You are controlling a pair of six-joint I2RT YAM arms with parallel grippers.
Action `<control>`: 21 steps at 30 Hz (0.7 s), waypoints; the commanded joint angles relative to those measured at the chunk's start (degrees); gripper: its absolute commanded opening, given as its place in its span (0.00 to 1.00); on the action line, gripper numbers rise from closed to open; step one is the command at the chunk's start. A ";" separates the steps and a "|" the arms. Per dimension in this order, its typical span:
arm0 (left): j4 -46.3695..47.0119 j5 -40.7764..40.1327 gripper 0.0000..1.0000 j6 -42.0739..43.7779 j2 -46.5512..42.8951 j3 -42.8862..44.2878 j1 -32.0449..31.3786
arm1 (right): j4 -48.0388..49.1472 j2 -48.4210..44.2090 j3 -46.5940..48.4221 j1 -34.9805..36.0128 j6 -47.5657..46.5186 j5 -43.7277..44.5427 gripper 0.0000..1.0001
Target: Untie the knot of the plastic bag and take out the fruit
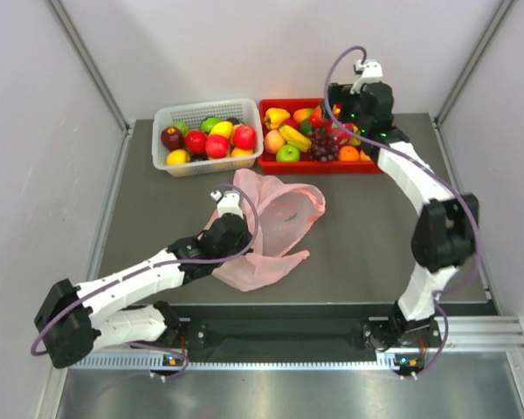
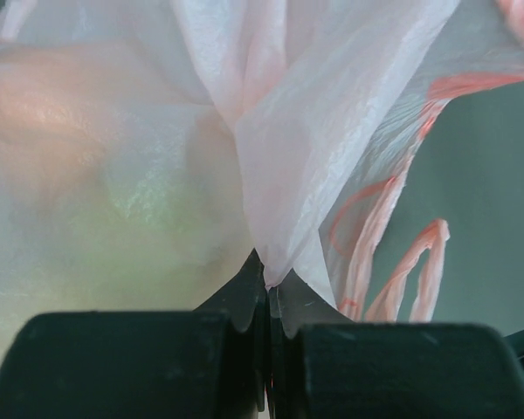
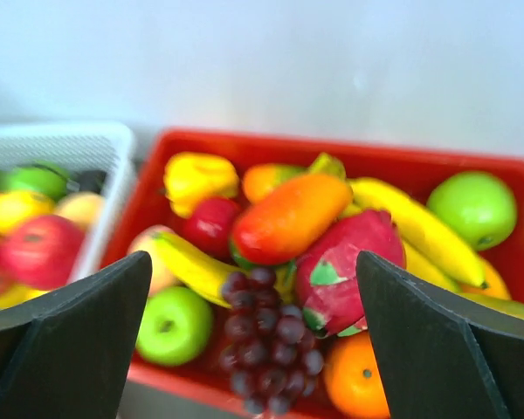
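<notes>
The pink plastic bag [image 1: 275, 229] lies crumpled mid-table. My left gripper [image 1: 230, 216] is shut on a fold of its film [image 2: 279, 175], the film pinched between the jaw tips [image 2: 269, 281]. Two handle strips [image 2: 393, 262] hang loose on the right of the left wrist view. No knot shows in any view. My right gripper [image 3: 253, 288] stands wide open with nothing between its fingers. It hovers over the red tray [image 1: 271, 164] at the back. Below it lie a dark purple grape bunch [image 3: 271, 349], an orange [image 3: 358, 380] and other fruit. In the top view it [image 1: 341, 122] is above the grapes [image 1: 323, 145].
A white mesh basket [image 1: 162, 157] of apples and other fruit stands left of the red tray. A green apple [image 3: 173, 325], bananas [image 3: 188, 262] and a dragon fruit [image 3: 349, 266] fill the tray. Grey walls close in the table on three sides.
</notes>
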 commanded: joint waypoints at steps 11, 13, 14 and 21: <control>-8.90 -6.18 0.00 -1.07 -10.98 4.87 0.25 | -13.85 -32.32 -23.90 14.40 -0.19 -12.69 1.00; -10.31 -5.84 0.00 -2.04 -12.48 4.43 0.16 | -13.76 -34.60 -28.12 20.46 -0.71 -11.83 1.00; -10.49 -5.22 0.00 -2.04 -12.92 3.91 0.16 | -13.93 -34.88 -29.18 22.33 -0.80 -11.21 1.00; -16.21 -5.31 0.00 -5.55 -17.66 2.32 0.16 | -6.83 -30.76 -36.22 35.78 2.71 -0.78 1.00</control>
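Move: The remaining fruit in the plastic bag lies about 24 cm back, 27 cm left and 21 cm below the right hand, which is empty over the red tray. Grapes lie almost directly beneath that hand, 3 cm left and 17 cm down; the green apple is some 14 cm left, 4 cm back and 19 cm down. From the left hand, already pinching the bag's edge, the fruit is about 8 cm ahead, 4 cm left and 7 cm below. Back from the tray and leftward towards the bag, the right hand arcs some 35 cm, rising about 10 cm first, then sinking below its starting height; it swings roughly 40 degrees counter-clockwise and ends tipped down, fingers still wide open. Meanwhile the left hand keeps its pinch and hauls the bag's edge up about 6 cm, then left. ##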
